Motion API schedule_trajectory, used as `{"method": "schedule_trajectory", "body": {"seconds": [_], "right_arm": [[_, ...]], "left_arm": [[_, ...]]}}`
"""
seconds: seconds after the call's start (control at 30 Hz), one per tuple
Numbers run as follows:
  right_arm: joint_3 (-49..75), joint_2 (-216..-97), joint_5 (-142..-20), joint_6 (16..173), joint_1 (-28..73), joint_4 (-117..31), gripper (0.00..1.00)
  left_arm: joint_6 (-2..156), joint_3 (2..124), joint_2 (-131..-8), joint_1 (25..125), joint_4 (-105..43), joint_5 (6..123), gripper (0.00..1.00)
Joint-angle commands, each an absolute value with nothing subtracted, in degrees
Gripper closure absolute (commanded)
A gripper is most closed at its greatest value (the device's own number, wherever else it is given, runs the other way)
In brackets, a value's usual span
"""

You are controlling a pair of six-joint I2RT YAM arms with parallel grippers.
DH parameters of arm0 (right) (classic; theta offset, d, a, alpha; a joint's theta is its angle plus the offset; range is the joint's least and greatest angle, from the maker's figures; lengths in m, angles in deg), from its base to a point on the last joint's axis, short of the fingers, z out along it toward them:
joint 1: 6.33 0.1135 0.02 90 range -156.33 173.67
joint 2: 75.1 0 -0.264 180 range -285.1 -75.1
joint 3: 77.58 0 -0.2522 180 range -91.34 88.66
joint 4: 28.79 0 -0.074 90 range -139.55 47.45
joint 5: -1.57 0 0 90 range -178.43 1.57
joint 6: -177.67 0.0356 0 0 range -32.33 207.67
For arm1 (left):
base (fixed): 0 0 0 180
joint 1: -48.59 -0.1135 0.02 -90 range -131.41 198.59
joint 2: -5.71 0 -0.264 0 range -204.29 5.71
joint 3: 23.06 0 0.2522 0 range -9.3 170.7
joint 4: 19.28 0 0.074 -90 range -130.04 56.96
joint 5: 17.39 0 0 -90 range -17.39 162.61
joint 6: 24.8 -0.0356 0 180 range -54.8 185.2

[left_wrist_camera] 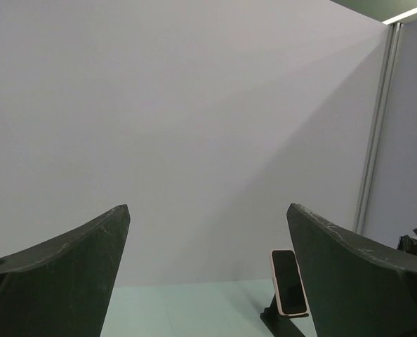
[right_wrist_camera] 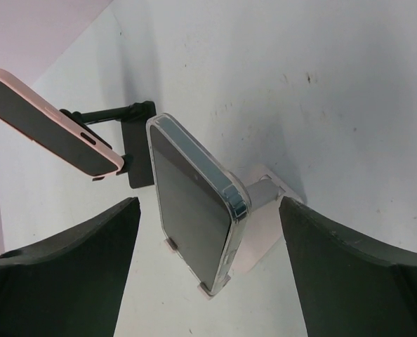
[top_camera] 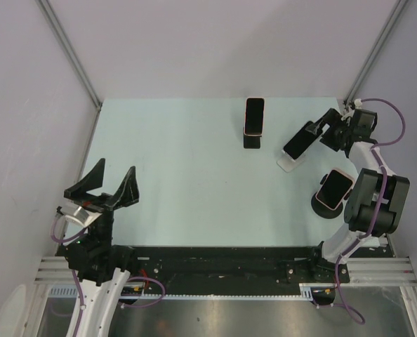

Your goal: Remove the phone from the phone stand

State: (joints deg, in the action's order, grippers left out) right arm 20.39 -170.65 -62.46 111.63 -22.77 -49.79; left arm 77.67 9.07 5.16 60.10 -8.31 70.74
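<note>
A black phone in a clear case (right_wrist_camera: 194, 210) (top_camera: 301, 140) leans on a white phone stand (right_wrist_camera: 265, 239) (top_camera: 289, 165) at the back right of the table. My right gripper (right_wrist_camera: 208, 201) (top_camera: 326, 130) is open around the phone's upper end, with a gap on each side between phone and fingers (right_wrist_camera: 363, 281). My left gripper (top_camera: 114, 179) (left_wrist_camera: 207, 207) is open and empty, raised at the near left, far from any phone.
A pink-cased phone (top_camera: 254, 116) (left_wrist_camera: 288, 282) (right_wrist_camera: 47, 123) rests on a black stand (top_camera: 252, 140) (right_wrist_camera: 135, 151) at the back centre. Another pink-cased phone (top_camera: 335, 188) sits on a round black stand (top_camera: 323, 204) beside the right arm. Grey walls enclose the pale green table (top_camera: 180, 175).
</note>
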Motion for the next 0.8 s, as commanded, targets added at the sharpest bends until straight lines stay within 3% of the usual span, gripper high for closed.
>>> {"method": "schedule_trajectory", "body": {"seconds": [0.0, 0.2, 0.53, 0.63, 0.77], "right_arm": [[17.99, -171.60, -57.85, 111.93, -23.64, -45.98, 0.17], [18.08, -172.13, -55.47, 110.96, -24.34, -45.98, 0.39], [19.84, -167.83, -55.21, 110.52, -25.13, -44.40, 0.93], [20.28, -165.46, -55.21, 110.26, -25.22, -44.13, 1.00], [20.89, -161.50, -54.86, 110.34, -25.22, -43.17, 1.00]], "left_arm": [[77.68, 9.16, 4.92, 60.37, -7.91, 70.59, 0.00], [77.86, 9.16, 4.66, 60.37, -8.00, 70.32, 0.00], [78.04, 9.25, 4.75, 60.37, -7.91, 70.06, 0.00], [78.12, 9.25, 4.66, 60.37, -7.91, 70.06, 0.00], [78.47, 9.33, 4.05, 60.37, -7.91, 69.80, 0.00]]}}
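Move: Some 5 cm to the right hand's left, 2 cm back and 4 cm lower is the middle of the phone on the white stand, its upper right corner close to the open fingers. The pink phone on the black stand is about 26 cm left and 4 cm ahead of the hand, 3 cm lower; the phone on the round stand is roughly 20 cm back, 3 cm right and 6 cm lower. From the left hand, the first phone lies some 67 cm right, 28 cm ahead and 27 cm lower. Closing almost in place, after settling a bare half centimetre, the right hand's wide-open fingers pinch the phone on the white stand at its upper right corner. With that pinch kept, the hand then rises about 3 cm, away from the white stand, the fingers tipping up some 5 degrees. ##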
